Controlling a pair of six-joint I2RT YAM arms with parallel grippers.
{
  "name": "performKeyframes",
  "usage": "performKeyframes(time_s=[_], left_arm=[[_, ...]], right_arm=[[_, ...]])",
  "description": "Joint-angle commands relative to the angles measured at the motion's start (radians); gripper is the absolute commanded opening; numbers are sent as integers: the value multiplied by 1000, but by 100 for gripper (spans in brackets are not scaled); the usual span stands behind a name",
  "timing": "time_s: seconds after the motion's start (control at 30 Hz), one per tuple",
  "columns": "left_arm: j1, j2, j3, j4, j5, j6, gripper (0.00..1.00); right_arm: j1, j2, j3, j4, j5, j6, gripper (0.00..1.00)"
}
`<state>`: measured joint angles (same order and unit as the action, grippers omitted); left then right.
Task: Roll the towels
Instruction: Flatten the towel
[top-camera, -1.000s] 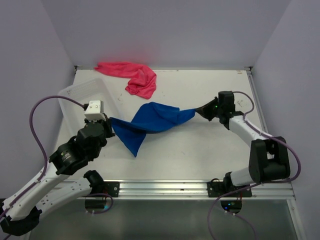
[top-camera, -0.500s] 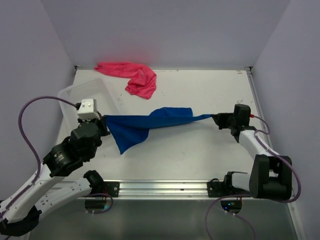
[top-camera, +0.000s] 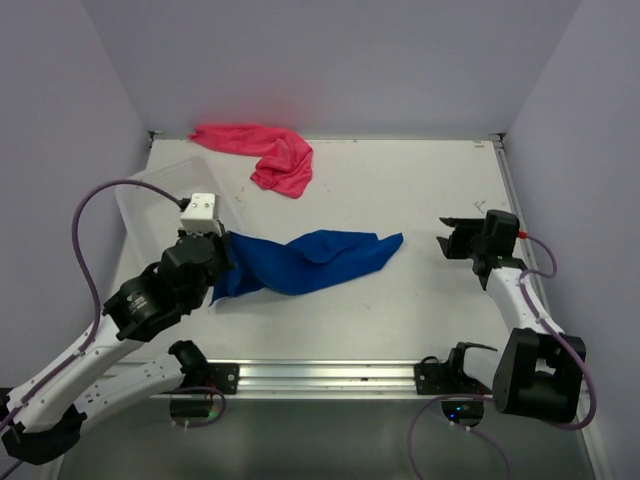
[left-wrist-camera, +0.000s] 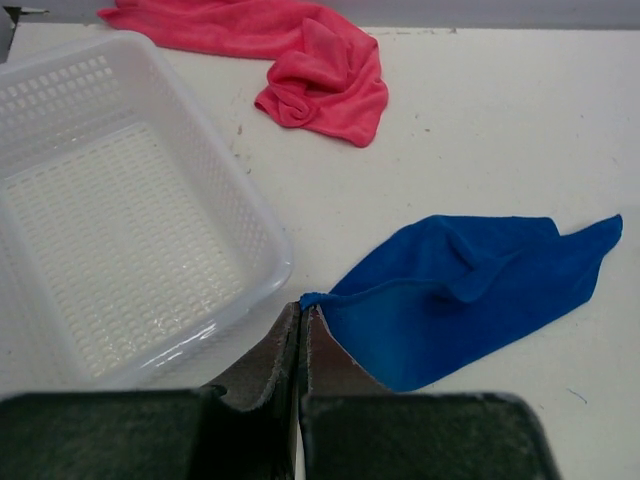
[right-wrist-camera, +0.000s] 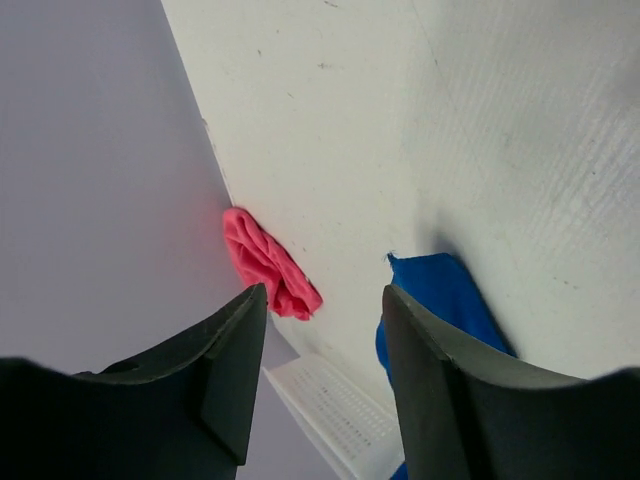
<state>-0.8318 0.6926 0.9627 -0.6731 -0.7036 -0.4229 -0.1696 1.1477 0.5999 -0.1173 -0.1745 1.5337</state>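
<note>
The blue towel (top-camera: 305, 262) lies stretched and rumpled across the middle of the table. Its left corner (left-wrist-camera: 312, 300) is pinched in my left gripper (left-wrist-camera: 302, 312), which is shut on it beside the basket. My right gripper (top-camera: 452, 236) hovers open at the right side of the table, apart from the towel's right corner (top-camera: 397, 240), with nothing between its fingers (right-wrist-camera: 240, 330). In the right wrist view the blue towel (right-wrist-camera: 445, 300) lies past the fingers. The pink towel (top-camera: 265, 152) lies crumpled at the back of the table, also in the left wrist view as the pink towel (left-wrist-camera: 300, 60).
A white slotted basket (left-wrist-camera: 120, 220) stands at the left, right beside my left gripper. The back wall and side walls close in the table. The aluminium rail (top-camera: 320, 375) runs along the near edge.
My right gripper has opened and let go of the blue towel's right corner, then drawn back to the right. The towel has dropped slack onto the table. My left gripper still holds its corner.
</note>
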Motion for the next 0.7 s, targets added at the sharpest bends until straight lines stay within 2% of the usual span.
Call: performKeyframes(time_s=[0.0, 0.07, 0.13, 0.17, 0.23, 0.3, 0.67], left_arm=[[0, 22, -15, 66, 82, 42, 0], [0, 22, -18, 67, 85, 49, 0], [0, 12, -13, 64, 78, 53, 0], [0, 5, -10, 61, 70, 55, 0], [0, -14, -10, 63, 67, 64, 0], [0, -24, -15, 69, 69, 72, 0], [0, -50, -28, 64, 52, 59, 0]], right_arm=[[-4, -13, 3, -21, -3, -76, 54], [-2, 1, 26, -15, -20, -151, 55], [-4, 32, 102, -51, -52, -318, 56], [-2, 93, 136, -73, -74, -449, 56], [-2, 163, 240, -194, -103, -556, 58], [-2, 246, 280, -215, -132, -669, 58], [120, 514, 458, -234, -174, -920, 56]])
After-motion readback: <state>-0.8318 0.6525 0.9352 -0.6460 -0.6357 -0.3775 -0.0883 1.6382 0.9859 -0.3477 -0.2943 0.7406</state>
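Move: The right hand is empty, fingers about half open; the blue towel's free right end lies about 8 cm to its left, 5 cm farther out and some 11 cm below. The middle of that towel is roughly 29 cm to its left and about level with it, and the near end of the red towel some 37 cm left and 19 cm farther out. From the left hand, which still holds up the blue towel's other end, that free end is about 18 cm ahead, 35 cm right and 27 cm down; the white basket is about 20 cm ahead and 17 cm left. After barely stirring at first, the right hand eases about 3 cm forward, then sinks some 6 cm and starts sweeping left towards the blue towel's free end, swinging round about 40 degrees counter-clockwise with its left side dropping and the fingers tipping further down, still half open and not yet on the cloth. The left hand keeps its pinch on the raised end, dipping and swaying a centimetre or so to the right, then coming back up to its old height. ##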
